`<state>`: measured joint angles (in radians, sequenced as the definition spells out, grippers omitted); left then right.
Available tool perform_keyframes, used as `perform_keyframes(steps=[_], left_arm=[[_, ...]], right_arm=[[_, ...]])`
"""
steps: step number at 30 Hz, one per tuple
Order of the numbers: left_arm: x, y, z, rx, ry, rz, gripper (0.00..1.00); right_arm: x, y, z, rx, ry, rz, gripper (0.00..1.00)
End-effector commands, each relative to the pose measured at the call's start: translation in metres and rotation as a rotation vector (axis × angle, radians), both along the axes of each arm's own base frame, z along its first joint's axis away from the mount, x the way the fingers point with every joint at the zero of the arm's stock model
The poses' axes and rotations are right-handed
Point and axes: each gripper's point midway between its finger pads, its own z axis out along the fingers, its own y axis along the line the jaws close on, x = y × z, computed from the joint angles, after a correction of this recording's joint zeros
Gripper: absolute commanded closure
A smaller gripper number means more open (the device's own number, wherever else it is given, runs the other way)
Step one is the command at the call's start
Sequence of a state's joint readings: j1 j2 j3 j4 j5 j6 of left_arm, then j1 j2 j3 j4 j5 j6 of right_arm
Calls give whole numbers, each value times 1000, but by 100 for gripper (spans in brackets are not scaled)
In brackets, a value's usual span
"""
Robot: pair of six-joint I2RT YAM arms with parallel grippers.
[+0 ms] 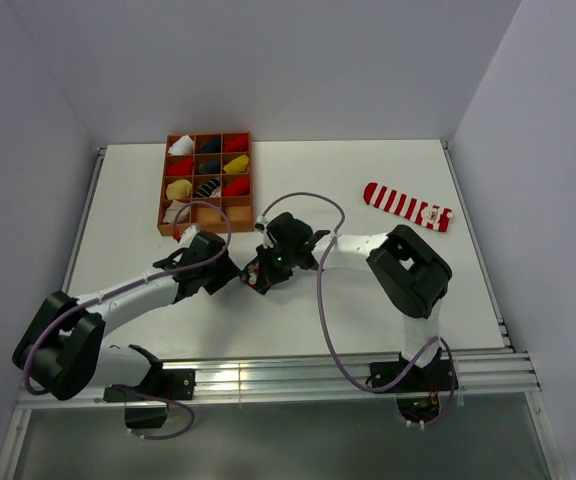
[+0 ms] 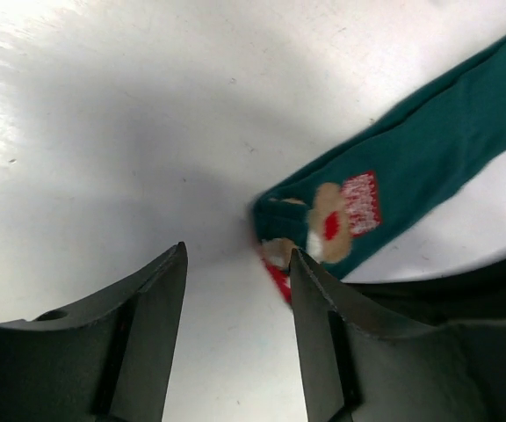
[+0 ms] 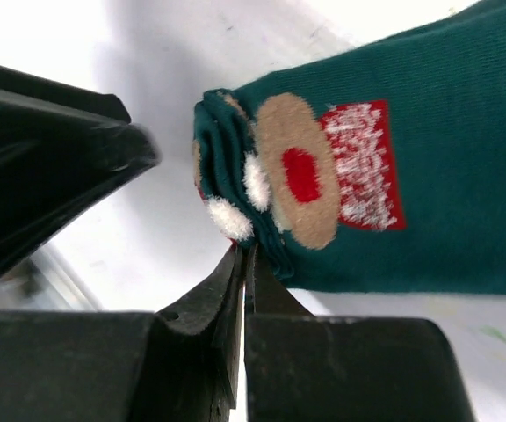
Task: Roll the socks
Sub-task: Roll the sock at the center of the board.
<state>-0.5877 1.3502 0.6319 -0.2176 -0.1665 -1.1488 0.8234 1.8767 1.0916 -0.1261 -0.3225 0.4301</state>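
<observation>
The dark green sock (image 3: 429,176), with a tan and red figure, lies on the white table with its end folded over. My right gripper (image 3: 242,253) is shut on the rim of that folded end, beside a white pompom. My left gripper (image 2: 235,257) is open just left of the same sock (image 2: 429,149); its right finger (image 2: 323,316) touches the sock's edge and nothing is between the jaws. In the top view both grippers, the left (image 1: 230,276) and the right (image 1: 263,274), meet at mid-table and cover the sock. The red-and-white striped sock (image 1: 408,205) lies flat at the far right.
A brown compartment tray (image 1: 165,185) at the back left holds several rolled bundles. A pale sock lies in the tray's near left compartment. The left gripper's black body (image 3: 51,176) shows close by in the right wrist view.
</observation>
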Motion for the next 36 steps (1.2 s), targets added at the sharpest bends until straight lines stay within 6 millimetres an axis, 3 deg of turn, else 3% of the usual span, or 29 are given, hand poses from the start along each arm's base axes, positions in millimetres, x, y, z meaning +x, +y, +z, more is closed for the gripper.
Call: perform_keyframes(steps=[1, 9, 18, 23, 26, 30, 35, 36], left_arm=[[-4, 8, 12, -12, -37, 43, 44], [-9, 4, 6, -62, -18, 55, 43], [2, -9, 3, -93, -20, 48, 44], [2, -13, -9, -90, 18, 38, 47], [-1, -13, -19, -80, 48, 36, 54], [-5, -13, -30, -59, 84, 21, 73], [-6, -14, -32, -32, 105, -13, 99], [-6, -15, -33, -22, 113, -21, 99]], right_arm=[[-45, -1, -12, 108, 361, 17, 100], [-30, 1, -21, 254, 552, -58, 100], [-24, -4, -38, 260, 599, -100, 100], [-23, -7, -45, 248, 599, -113, 100], [-20, -8, -46, 242, 588, -122, 100], [-14, -12, -50, 210, 537, -139, 100], [-1, -18, -41, 187, 392, -138, 100], [2, -18, -38, 189, 358, -133, 96]])
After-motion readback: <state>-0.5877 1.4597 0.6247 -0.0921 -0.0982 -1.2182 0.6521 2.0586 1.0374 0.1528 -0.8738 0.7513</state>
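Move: The green sock's rolled end lies about 4 cm to the left hand's right, level with it fore and aft and some 2 cm lower. From the right hand, already pinching its near end, the rolled end's middle is about 2 cm ahead and 2 cm left, at fingertip height. The sock's flat part is centred about 4 cm ahead and 9 cm right of the left hand; the divided tray stands about 25 cm ahead and 5 cm left of that hand. The green sock's rolled end stays pinched in the right fingers while that wrist turns about 35 degrees in the rolling sense, fingertips swinging back and left, then holds nearly still. The left hand rises and eases back-left about a centimetre, then comes down, right and forward some 3–4 cm to the rolled end, its half-open fingers closing on the far-left end. ##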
